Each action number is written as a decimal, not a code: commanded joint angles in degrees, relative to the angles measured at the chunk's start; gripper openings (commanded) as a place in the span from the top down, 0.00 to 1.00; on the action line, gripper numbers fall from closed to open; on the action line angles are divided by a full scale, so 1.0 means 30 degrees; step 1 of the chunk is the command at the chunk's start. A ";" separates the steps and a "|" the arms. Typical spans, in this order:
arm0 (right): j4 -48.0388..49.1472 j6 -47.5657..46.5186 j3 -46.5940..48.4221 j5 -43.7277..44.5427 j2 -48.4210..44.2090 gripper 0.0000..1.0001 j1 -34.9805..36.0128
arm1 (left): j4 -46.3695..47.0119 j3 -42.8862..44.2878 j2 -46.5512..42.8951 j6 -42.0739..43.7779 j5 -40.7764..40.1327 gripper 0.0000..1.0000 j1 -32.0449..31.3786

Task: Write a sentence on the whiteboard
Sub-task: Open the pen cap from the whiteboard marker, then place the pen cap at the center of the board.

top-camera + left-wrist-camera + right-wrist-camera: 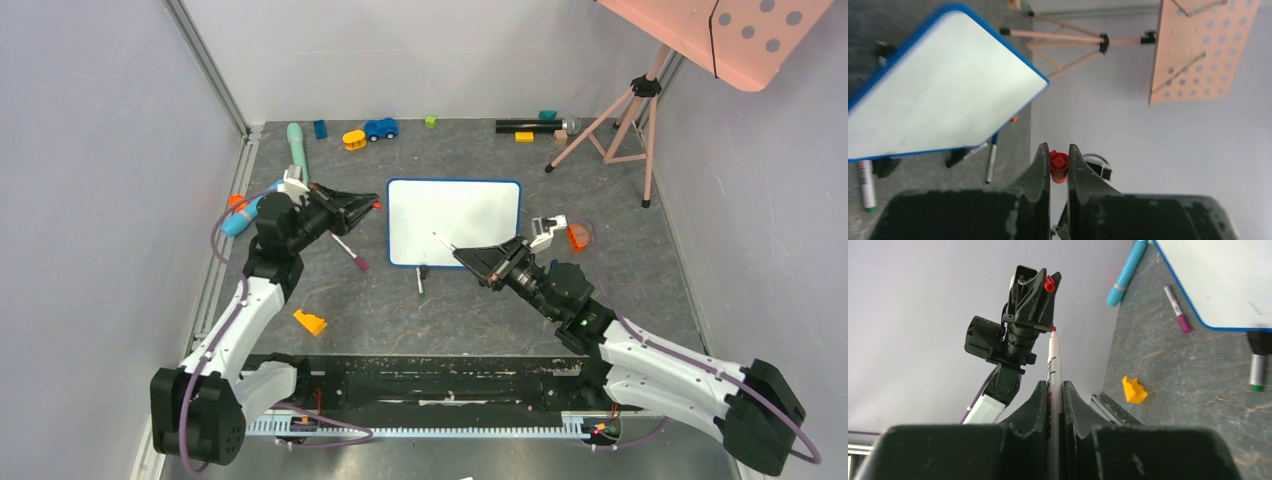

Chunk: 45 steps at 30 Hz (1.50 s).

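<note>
The whiteboard, blue-framed, lies flat in the middle of the table. Its white face is blank and no sentence shows on it. My left gripper hovers just off the board's left edge, shut on a small red cap. My right gripper is at the board's near edge, shut on a slim white marker. The marker's red tip points over the lower part of the board. In the right wrist view the marker points toward the left gripper.
A purple marker lies left of the board, and a blue pen off its front right corner. An orange block sits nearer me. A green-capped marker lies by the board's front edge. Toys line the back; a pink tripod with a dotted panel stands back right.
</note>
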 commanded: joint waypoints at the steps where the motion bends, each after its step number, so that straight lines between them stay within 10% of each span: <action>1: -0.2637 -0.0561 -0.0637 0.0773 -0.2070 1.00 -0.0453 | -0.1332 -0.0318 -0.0036 0.1934 0.0301 0.98 0.2087; 10: -1.3293 -0.8307 0.4447 0.2149 -0.2059 1.00 -0.1129 | -1.4526 0.1650 0.0829 1.0528 -0.7275 0.98 0.2581; 25: -2.0058 -1.5943 1.0215 0.2057 0.0409 1.00 -0.1178 | -1.3997 -0.1461 0.2330 0.9575 -0.9694 0.95 0.2581; 32: -1.9444 -1.4717 0.8420 0.1945 -0.0490 1.00 -0.1184 | -1.4909 -0.0405 0.4078 1.1228 -0.9787 0.78 0.2580; 45: -2.2371 -1.3974 0.9695 0.2820 0.0540 1.00 -0.1177 | -1.5792 0.1044 0.0761 1.1557 -0.7292 0.09 0.2552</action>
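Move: The left gripper, still holding the red cap, has its bare table spot about 26 cm below, 14 cm left and 7 cm back. From that hand the purple marker lies some 2 cm ahead and 11 cm left, the yellow piece 17 cm back and 21 cm left. From the right gripper, holding the uncapped red marker, the whiteboard's middle is about 19 cm ahead, 1 cm right and 24 cm below; the green marker 4 cm ahead, 8 cm left. Swing the left gripper down about 25 cm and 13 cm to the left, drawing back a little and tipping the fingers to point down. Open wide at the table between the purple marker and the yellow piece to let go of the cap, then rise some 4 cm. Meanwhile carry the red marker right and down along the whiteboard's near edge, grip kept, turning its tip down. ##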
